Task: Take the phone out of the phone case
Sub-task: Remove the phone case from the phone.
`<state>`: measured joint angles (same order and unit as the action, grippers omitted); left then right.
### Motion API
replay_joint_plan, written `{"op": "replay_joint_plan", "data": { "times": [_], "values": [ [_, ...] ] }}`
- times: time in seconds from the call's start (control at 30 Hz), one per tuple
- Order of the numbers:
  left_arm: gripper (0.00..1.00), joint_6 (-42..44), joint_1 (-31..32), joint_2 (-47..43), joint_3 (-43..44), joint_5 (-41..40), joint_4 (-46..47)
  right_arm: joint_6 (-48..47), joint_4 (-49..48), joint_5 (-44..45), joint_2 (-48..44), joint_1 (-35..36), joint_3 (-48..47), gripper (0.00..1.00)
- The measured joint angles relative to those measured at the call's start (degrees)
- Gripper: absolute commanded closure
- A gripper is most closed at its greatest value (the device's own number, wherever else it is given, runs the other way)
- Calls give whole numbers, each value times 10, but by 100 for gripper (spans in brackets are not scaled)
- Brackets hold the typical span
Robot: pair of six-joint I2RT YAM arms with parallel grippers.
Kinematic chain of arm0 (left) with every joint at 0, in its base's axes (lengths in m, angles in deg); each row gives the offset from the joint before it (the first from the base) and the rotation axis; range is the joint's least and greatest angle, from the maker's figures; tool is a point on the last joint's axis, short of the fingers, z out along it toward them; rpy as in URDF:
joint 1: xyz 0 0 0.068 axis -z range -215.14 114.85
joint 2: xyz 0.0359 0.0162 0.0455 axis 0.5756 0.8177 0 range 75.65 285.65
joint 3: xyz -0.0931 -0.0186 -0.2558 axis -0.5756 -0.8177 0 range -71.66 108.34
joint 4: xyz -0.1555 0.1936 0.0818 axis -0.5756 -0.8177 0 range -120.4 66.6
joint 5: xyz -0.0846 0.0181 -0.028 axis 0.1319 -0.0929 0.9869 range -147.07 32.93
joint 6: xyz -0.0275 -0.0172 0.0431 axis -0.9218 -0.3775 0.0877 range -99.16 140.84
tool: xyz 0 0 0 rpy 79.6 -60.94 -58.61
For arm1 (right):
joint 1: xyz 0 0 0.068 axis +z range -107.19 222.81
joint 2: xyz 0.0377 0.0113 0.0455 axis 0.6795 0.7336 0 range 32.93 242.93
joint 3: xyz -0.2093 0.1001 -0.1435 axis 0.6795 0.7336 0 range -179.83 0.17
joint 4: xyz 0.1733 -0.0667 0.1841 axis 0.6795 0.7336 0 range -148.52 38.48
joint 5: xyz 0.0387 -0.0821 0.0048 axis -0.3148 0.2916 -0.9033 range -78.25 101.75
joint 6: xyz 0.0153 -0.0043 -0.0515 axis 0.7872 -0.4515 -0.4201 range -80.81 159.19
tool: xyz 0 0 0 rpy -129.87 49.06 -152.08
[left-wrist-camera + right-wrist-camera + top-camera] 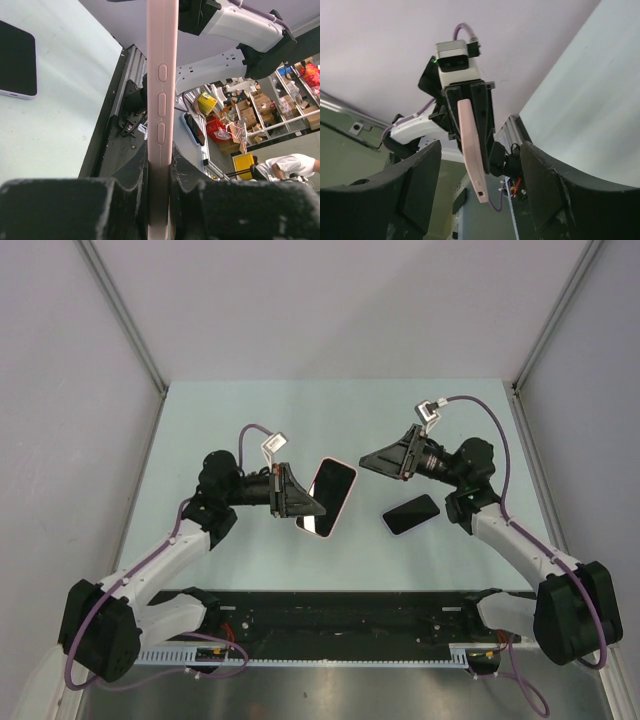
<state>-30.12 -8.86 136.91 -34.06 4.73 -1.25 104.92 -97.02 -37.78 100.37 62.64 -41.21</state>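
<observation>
The pink phone case [331, 497] hangs tilted above the table, dark face up. My left gripper [312, 508] is shut on its lower end. Seen edge-on in the left wrist view, the phone case [161, 100] sits clamped between the two black fingers [125, 200], side buttons showing. The black phone [411, 514] lies flat on the table right of the case, apart from it and from both grippers; the phone [17, 60] also shows at the upper left. My right gripper [368, 458] hovers open and empty just right of the case's top. It faces the phone case [471, 150] with nothing between its fingers [417, 190].
The pale green table [250, 420] is bounded by grey walls with metal posts at the back left [150, 360] and back right [530, 360]. A black rail [340, 615] runs along the near edge between the arm bases.
</observation>
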Motion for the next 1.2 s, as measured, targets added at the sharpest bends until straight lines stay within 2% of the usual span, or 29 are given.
{"op": "replay_joint_plan", "data": {
  "times": [0.17,0.27,0.37,0.4,0.47,0.5,0.7,0.83,0.97,1.2],
  "values": [
    [100,4,0,0,0,-2,-6,28,-70,-23,24,24,2,51],
    [100,4,0,0,0,-3,-7,31,-78,-30,30,38,3,59],
    [100,4,0,0,0,-5,-8,27,-79,-34,30,44,3,71],
    [100,4,0,0,1,-5,-8,26,-78,-35,30,45,3,79],
    [100,4,0,0,5,-5,-7,24,-76,-34,31,45,3,88],
    [100,3,0,1,8,-5,-7,22,-77,-32,31,44,3,98],
    [100,-6,-1,4,15,-3,-6,35,-112,-19,31,43,16,100],
    [100,-6,-1,7,20,5,7,105,-202,-9,48,43,35,100],
    [100,-10,-5,15,23,1,27,218,-316,22,109,46,44,100],
    [100,-65,-19,48,23,-1,102,302,-367,120,148,67,50,100]
  ]
}}
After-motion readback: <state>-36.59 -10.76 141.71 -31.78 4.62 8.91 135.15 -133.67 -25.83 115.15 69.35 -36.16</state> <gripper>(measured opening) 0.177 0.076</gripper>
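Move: The phone in its pink case is gripped in my left hand by its left long side, its middle about 3 cm right, 2 cm ahead and 1 cm above that hand's point. From my open right hand, the case's middle lies about 6 cm back, 6 cm left and 3 cm lower, and its far right corner much nearer. The second phone lies on the table, roughly 16 cm right of my right hand, 3 cm back and 24 cm below. I bring my right hand back and left about 3.5 cm onto the far right corner of the pink case and shut the fingers there in a pinch. Keeping that pinch, I pull forward some 3 cm and slightly up, tipping the fingertips up about 20 degrees with a roll. My left hand keeps its grip and goes forward and up about 3 cm, mostly at the end. ##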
